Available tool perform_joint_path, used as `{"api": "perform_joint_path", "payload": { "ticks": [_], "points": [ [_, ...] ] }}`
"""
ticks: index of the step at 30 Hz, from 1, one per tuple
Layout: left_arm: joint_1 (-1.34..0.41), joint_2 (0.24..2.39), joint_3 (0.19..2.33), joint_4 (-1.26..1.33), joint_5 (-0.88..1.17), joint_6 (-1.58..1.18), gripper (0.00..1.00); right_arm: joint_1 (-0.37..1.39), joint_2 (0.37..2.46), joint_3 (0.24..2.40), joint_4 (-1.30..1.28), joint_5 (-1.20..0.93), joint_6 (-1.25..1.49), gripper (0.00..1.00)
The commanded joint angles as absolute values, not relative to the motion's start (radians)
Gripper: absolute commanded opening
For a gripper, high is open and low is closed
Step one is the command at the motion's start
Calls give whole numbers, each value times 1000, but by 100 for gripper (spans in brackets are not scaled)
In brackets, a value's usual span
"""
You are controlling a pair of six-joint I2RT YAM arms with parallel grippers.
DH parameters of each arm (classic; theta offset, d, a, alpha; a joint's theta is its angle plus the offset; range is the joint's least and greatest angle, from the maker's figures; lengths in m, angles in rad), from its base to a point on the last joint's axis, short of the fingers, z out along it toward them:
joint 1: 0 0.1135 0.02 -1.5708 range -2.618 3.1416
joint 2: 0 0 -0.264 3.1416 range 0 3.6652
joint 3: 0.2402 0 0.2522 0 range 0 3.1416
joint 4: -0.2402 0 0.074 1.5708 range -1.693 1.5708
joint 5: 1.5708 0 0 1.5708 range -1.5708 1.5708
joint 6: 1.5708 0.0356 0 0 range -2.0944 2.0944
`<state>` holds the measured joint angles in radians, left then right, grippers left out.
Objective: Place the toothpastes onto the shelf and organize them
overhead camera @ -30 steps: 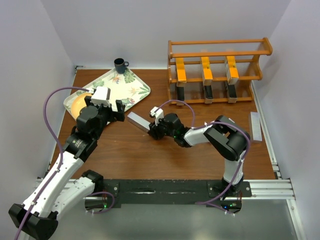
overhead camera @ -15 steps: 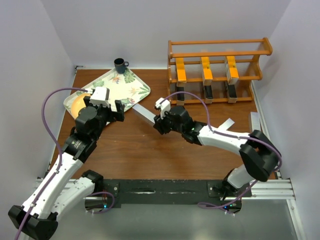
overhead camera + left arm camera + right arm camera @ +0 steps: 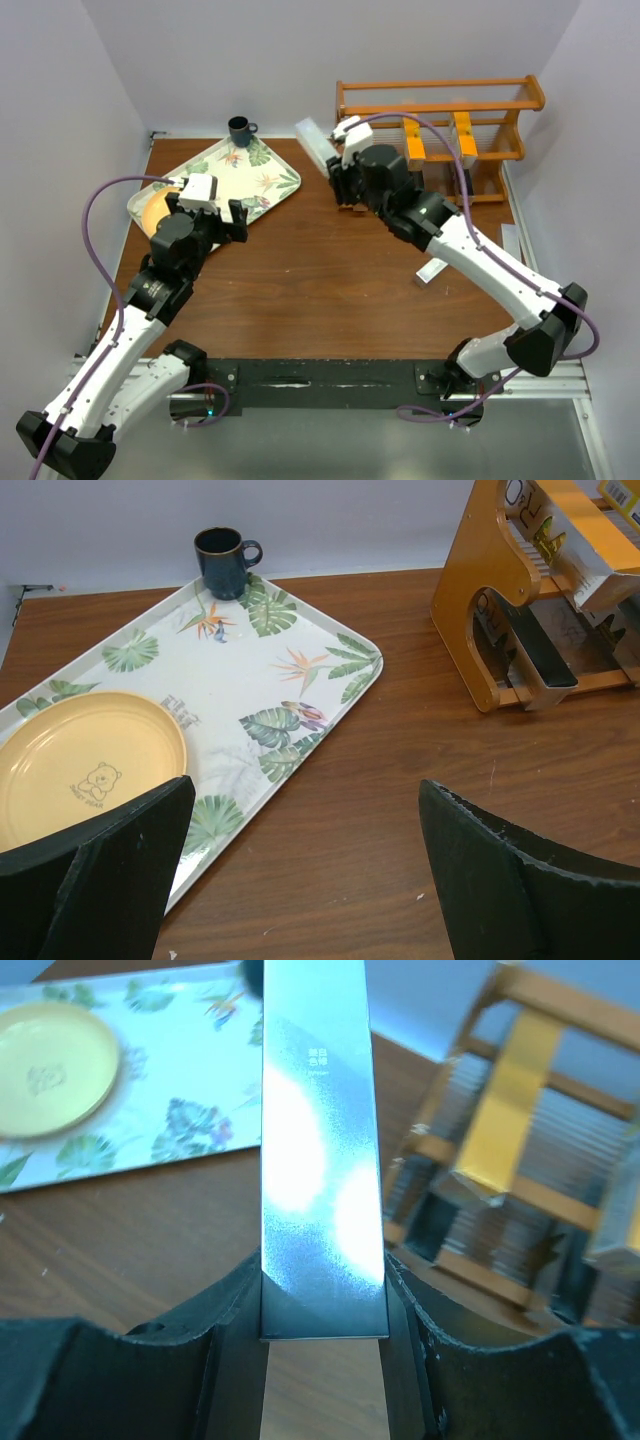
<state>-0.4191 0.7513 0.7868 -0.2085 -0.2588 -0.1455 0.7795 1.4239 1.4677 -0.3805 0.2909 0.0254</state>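
My right gripper (image 3: 338,163) (image 3: 325,1295) is shut on a silver-grey toothpaste box (image 3: 313,143) (image 3: 322,1160), held in the air in front of the left end of the orange-brown shelf (image 3: 440,95) (image 3: 455,1145) (image 3: 480,590). Orange-yellow boxes (image 3: 413,140) (image 3: 505,1110) (image 3: 600,540) stand on the middle tier, black boxes (image 3: 466,184) (image 3: 545,655) on the bottom one. Two more silver-grey boxes lie on the table, one (image 3: 432,270) under the right arm, one (image 3: 511,238) at the right edge. My left gripper (image 3: 212,222) (image 3: 305,800) is open, empty, over the tray's near edge.
A leaf-patterned tray (image 3: 262,175) (image 3: 290,670) (image 3: 150,1090) lies at the back left with a yellow plate (image 3: 152,212) (image 3: 80,760) (image 3: 50,1055) on it. A dark mug (image 3: 240,130) (image 3: 222,562) stands on the tray's back corner. White walls close in on three sides.
My right arm has lifted the silver-grey box from the table's middle and carried it back and up to the shelf's left end. The left arm has not moved.
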Motion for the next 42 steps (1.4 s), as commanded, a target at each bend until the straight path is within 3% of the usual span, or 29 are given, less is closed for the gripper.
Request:
{"api": "perform_joint_path", "payload": {
  "ticks": [1, 11, 26, 42],
  "points": [
    [-413, 747, 778, -179, -267, -143, 100, 691, 1423, 1607, -466, 374, 41, 19],
    [-413, 761, 779, -179, -270, -143, 100, 539, 1569, 1791, -454, 431, 91, 16],
    [-413, 770, 781, -181, -272, -143, 100, 508, 1862, 2111, -456, 486, 127, 16],
    [-413, 767, 778, -179, -276, -140, 100, 489, 1990, 2220, -477, 479, 190, 20]
  ]
}}
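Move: The right hand already grips the silver-white toothpaste box. Its likely place, the left end of the shelf's empty top tier, lies about 23 cm ahead, 7 cm right and 6 cm below this hand. The leftmost yellow box on the tier beneath lies about 15 cm ahead, 7 cm right and 14 cm down; the middle yellow box sits 12 cm right of that one. From the left hand the place is some 29 cm ahead, 28 cm right, about level. Carry the silver-white box with the right gripper to the top tier's left end, about 19 cm forward and 7 cm right overall, turning it some 25 degrees clockwise to point straight out. Swing right and rise first, then ease left and sink back to nearly the starting height while reaching forward and slowing; keep the fingers shut on the box. ##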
